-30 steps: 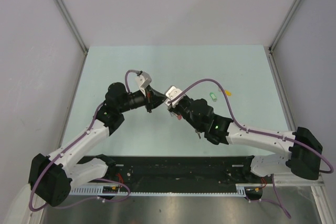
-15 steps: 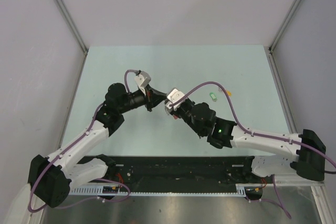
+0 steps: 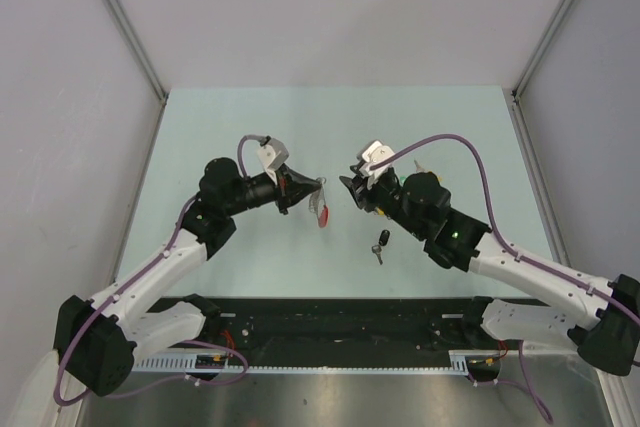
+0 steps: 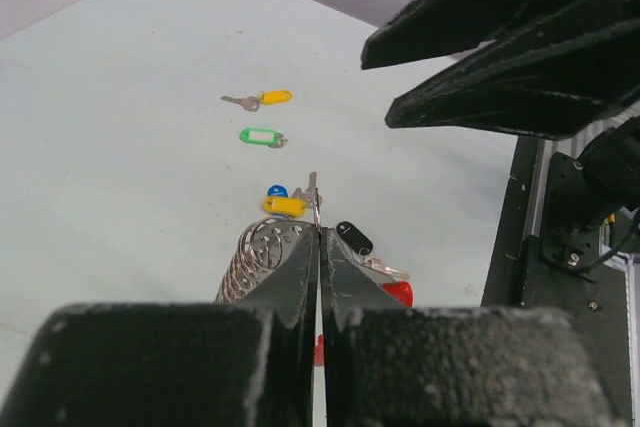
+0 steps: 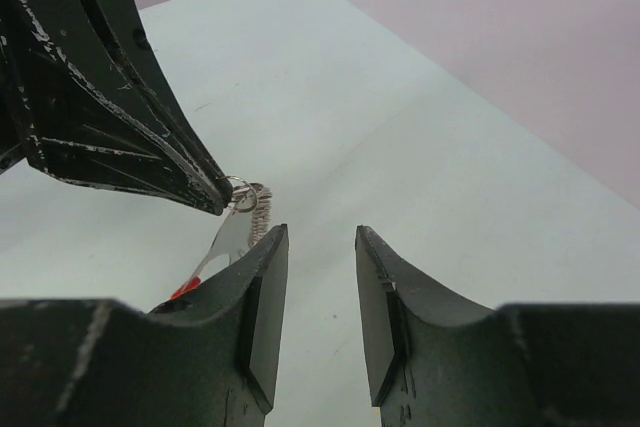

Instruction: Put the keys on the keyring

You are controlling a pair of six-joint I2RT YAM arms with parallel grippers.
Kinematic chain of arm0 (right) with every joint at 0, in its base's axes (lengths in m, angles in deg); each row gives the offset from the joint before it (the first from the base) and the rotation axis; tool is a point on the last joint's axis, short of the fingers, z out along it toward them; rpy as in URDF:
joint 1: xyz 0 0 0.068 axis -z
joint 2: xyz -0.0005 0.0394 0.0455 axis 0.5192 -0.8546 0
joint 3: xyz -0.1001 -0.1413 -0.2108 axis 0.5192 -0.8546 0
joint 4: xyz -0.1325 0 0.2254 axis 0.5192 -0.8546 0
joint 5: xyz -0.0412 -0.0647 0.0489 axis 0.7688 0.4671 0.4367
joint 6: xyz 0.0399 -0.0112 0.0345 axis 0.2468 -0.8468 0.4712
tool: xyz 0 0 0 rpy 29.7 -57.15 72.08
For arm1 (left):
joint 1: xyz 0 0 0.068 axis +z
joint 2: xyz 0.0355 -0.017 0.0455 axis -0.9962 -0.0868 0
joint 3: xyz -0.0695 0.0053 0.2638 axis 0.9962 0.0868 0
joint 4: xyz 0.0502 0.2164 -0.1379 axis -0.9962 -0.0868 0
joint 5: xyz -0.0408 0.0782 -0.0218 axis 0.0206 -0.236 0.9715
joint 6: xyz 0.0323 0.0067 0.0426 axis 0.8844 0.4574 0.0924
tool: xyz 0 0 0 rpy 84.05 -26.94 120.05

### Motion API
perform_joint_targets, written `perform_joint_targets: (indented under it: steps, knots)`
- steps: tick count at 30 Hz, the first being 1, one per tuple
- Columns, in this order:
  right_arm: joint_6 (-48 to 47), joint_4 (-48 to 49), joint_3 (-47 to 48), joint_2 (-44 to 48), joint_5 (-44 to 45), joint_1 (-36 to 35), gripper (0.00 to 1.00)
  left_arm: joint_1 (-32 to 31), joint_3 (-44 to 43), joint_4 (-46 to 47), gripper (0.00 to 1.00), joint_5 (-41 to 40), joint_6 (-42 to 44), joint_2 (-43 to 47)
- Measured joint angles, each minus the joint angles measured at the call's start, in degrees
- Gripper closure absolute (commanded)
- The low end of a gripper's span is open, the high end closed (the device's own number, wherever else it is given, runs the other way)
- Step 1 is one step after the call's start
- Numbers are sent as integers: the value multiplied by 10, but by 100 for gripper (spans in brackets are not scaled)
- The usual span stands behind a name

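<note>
My left gripper is shut on the keyring, a coil of grey metal whose red tag hangs below the fingertips. My right gripper stands open and empty, a short way right of the keyring and apart from it. The black-headed key lies loose on the table below the two grippers. In the left wrist view a blue-and-yellow key, a green key and a yellow key lie further out on the table.
The pale green table is walled at the back and both sides. A black rail with the arm bases runs along the near edge. The right arm's forearm covers the spot where the green and yellow keys lie in the top view.
My right gripper has opened and drawn back to the right, away from the left one. The black-headed key now lies on the table. The keyring's red tag hangs in plain view.
</note>
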Motion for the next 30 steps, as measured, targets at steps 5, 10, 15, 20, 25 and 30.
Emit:
perform_joint_targets:
  steps: [5, 10, 15, 20, 25, 30]
  knots:
    - [30, -14, 0, 0, -81, 33, 62, 0, 0, 2, 100, 27, 10, 0]
    - [58, -18, 0, -6, -153, 61, 62, 0, 0, 3, 100, 48, 20, 0]
    - [83, -34, 0, -8, -194, 93, 61, 0, -2, -10, 100, 56, 38, 0]
    - [113, -93, 1, -2, -194, 120, 61, 2, -11, -33, 100, 50, 56, 0]
    - [149, -189, 1, -1, -171, 136, 60, 10, -15, -49, 100, 37, 69, 0]
    - [176, -284, 1, -32, -155, 146, 60, 17, -16, -57, 100, 32, 74, 0]
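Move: The black-tagged key lies on the table about 5 cm ahead of my open right hand, some 9 cm to its right and 28 cm below. The yellow and blue tags are roughly 8 cm farther out than that key, and the green tag is 16 cm beyond it and 7 cm farther right. The keyring in my left fingers hangs about 6 cm left of my right hand and 5 cm lower. From my left hand the black tag is some 5 cm ahead, 15 cm right. My right hand, empty and partly open, leaves the keyring for the black-tagged key: it sinks slowly at first while turning a little counter-clockwise, then drops faster and swings right, about 12 cm down and 5 cm right in all. The wrist tips the fingers down some 35 degrees, touching nothing yet. My left hand keeps its pinch on the keyring, easing back a centimetre or so and returning. ##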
